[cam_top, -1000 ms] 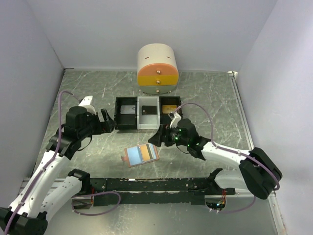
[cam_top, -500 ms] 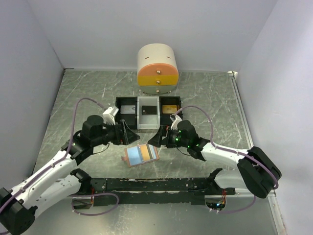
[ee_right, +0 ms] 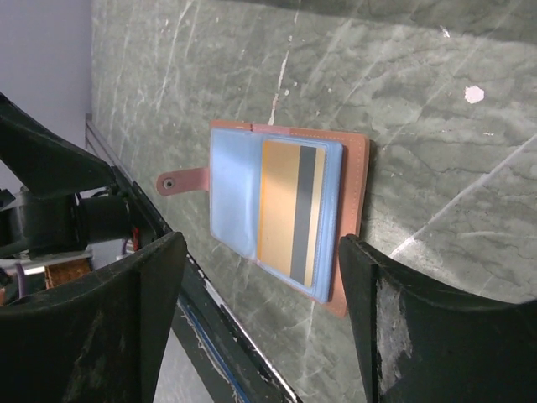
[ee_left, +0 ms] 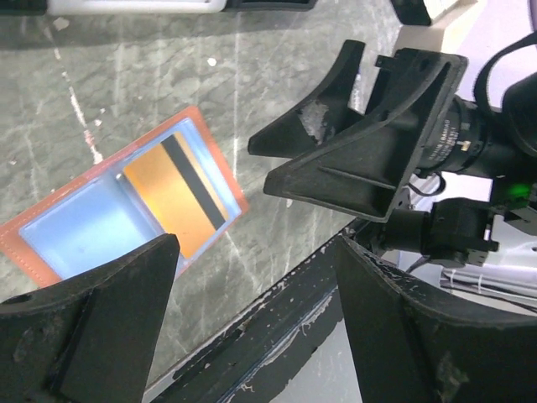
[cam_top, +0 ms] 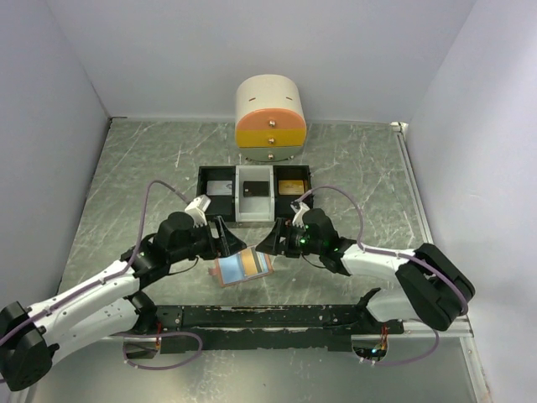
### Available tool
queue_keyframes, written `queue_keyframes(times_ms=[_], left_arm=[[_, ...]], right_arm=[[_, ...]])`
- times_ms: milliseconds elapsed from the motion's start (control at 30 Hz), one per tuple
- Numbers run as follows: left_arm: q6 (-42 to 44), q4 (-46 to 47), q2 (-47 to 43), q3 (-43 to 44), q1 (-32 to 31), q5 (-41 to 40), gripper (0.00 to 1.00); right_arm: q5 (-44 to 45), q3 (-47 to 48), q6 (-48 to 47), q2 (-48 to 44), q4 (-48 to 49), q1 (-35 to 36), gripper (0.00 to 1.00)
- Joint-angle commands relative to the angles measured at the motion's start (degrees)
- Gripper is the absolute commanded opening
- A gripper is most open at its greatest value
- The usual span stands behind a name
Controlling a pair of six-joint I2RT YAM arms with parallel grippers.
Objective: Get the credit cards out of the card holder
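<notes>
The card holder (cam_top: pixel 243 266) lies open and flat on the marble table, tan-brown outside and light blue inside. An orange-gold credit card (ee_right: pixel 289 210) with a dark stripe sits in its right pocket, the same card (ee_left: pixel 172 197) showing in the left wrist view. My left gripper (cam_top: pixel 225 238) hovers open just above the holder's upper left edge, empty. My right gripper (cam_top: pixel 270 238) hovers open at its upper right, also empty, its jaws spanning the holder (ee_right: pixel 277 218) in the right wrist view. The two grippers face each other closely.
The black-and-white compartment trays (cam_top: pixel 237 220) stand just behind the grippers, with a grey card (cam_top: pixel 221 188) and a dark card (cam_top: pixel 254 190) inside. A cream and orange drawer unit (cam_top: pixel 270 120) stands at the back. A black rail (cam_top: pixel 260 317) runs along the near edge.
My left arm has swung in from the left, bringing its gripper next to the card holder. The right gripper has stayed almost in place. The holder has not moved.
</notes>
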Motion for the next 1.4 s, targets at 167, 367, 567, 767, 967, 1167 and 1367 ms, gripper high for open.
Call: queue_keyframes(times_ms=[167, 367, 567, 767, 967, 1167, 1367], left_arm=[[-5.6, 4.1, 0.4, -5.7, -1.5, -3.3, 0.79], [-6.0, 3.4, 0.7, -5.6, -1.8, -4.3, 0.75], [-6.3, 4.4, 4.1, -5.0, -2.5, -4.1, 0.71], [-5.6, 5.8, 8.8, -3.5, -5.1, -4.9, 0.7], [-7.0, 8.2, 12.7, -3.1, -7.5, -7.0, 0.61], [-10.9, 10.9, 16.9, -3.9, -8.9, -10.4, 0.63], [-16.2, 15.0, 19.5, -7.0, -9.5, -12.5, 0.61]], right_arm=[[-1.7, 3.4, -0.8, 4.2, -1.5, 0.6, 0.6], [-2.7, 5.0, -0.2, 8.0, -0.4, 2.2, 0.46], [-3.2, 5.5, 0.6, 10.8, 0.9, 3.1, 0.35], [1.4, 4.9, -1.1, 10.1, -3.4, 3.3, 0.32], [3.4, 4.4, -1.5, 10.2, -5.0, 3.2, 0.25], [4.2, 3.4, -1.2, 10.6, -4.4, 3.3, 0.24], [3.2, 2.9, -0.5, 11.9, -2.8, 3.2, 0.2]])
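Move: The credit card, orange with a dark stripe, sits in the open card holder's right-hand pocket. It is about 5 cm left of my right hand, 3 cm nearer me and 5 cm below. From my left hand it is roughly 5 cm to the right, level fore-and-aft and 12 cm down. The empty blue pocket is some 6 cm left of the card and 2 cm nearer me; the white tray lies around 18 cm ahead of my right hand and 3 cm left. I lower both hands onto the holder from either side. My left hand sinks nearly 10 cm over the fold area, its fingers tipping about 15 degrees steeper and narrowing part-way. My right hand drops about 5 cm, swinging briefly left and back, and closes most of the way at the card pocket's outer edge, its fingertips touching the clear sleeve; no touch by the left can be seen. ##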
